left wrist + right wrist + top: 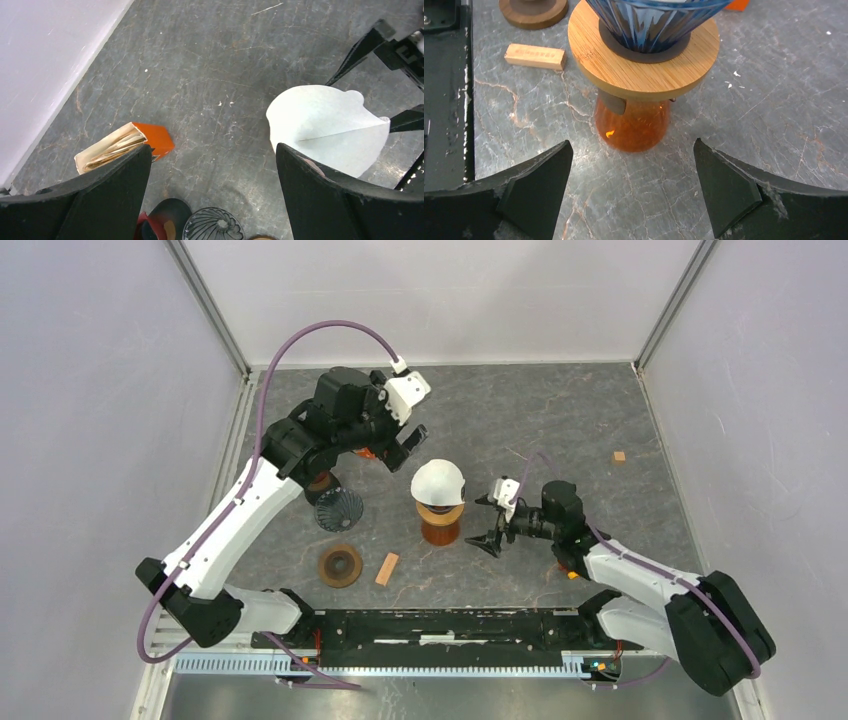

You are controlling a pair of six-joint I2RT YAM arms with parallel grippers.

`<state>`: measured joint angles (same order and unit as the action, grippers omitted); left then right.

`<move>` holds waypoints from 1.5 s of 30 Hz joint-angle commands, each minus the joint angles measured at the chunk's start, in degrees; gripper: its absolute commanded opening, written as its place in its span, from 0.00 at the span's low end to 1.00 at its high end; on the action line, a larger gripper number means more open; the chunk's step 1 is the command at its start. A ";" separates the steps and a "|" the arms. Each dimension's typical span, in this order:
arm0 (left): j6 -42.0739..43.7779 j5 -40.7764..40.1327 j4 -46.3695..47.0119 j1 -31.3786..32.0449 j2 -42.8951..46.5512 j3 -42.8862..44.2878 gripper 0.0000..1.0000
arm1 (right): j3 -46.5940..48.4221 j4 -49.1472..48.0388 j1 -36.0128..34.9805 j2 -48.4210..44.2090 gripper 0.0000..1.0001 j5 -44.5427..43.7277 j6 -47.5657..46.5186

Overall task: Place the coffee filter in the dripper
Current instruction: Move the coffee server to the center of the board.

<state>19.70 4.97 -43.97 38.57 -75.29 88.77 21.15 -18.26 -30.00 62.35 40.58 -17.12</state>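
Note:
The white coffee filter (439, 482) rests in the top of the blue glass dripper (654, 20), which sits by its wooden collar (644, 65) on an orange carafe (439, 530). In the left wrist view the filter (325, 125) shows as an opened cone to the right. My left gripper (400, 450) hangs open above the table, up and left of the filter, with nothing between its fingers (100, 200). My right gripper (485, 522) stands open just right of the carafe (634, 125), apart from it and holding nothing.
An orange box of spare filters (125, 145) lies under the left arm. A dark ribbed dripper (338, 508), a wooden ring (341, 565) and a wooden block (387, 568) lie left of the carafe. A small block (619, 456) lies at the far right.

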 commanded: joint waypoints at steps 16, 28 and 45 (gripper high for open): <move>-0.92 2.90 2.96 -3.72 0.20 1.61 1.00 | -9.34 -53.97 -4.79 14.47 0.98 -4.80 18.88; -0.56 3.30 4.33 -3.73 0.75 -0.33 1.00 | -6.87 -56.32 -5.04 21.44 0.98 -5.20 19.55; 0.05 2.91 4.85 -3.70 1.57 -1.76 1.00 | -4.71 -63.73 -6.82 29.97 0.97 -5.14 20.29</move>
<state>19.68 7.57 -41.41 35.09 -75.26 87.37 15.05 -76.62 -36.38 90.98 35.81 4.21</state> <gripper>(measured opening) 0.993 0.976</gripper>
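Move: The coffee server, with the dripper and filter on top, stands about 8 cm to the left of the right hand and 2 cm farther out, its middle some 5 cm lower. The dripper is right above it, roughly 6 cm higher than the hand. The wooden block lies about 19 cm left of this hand and 5 cm back, on the table. From the left hand the server is about 9 cm to the right, 6 cm back and 26 cm below. The right hand, fingers wide open, closes in on the server from its right side, going about 5 cm left and slightly forward, while the wrist tips the fingers up by some 20 degrees until they point nearly level. On the way it first climbs about 2.5 cm, then sinks back to almost its starting height as it keeps edging left, bringing the open fingers to either side of the server just under the dripper's wooden collar, still without gripping. ##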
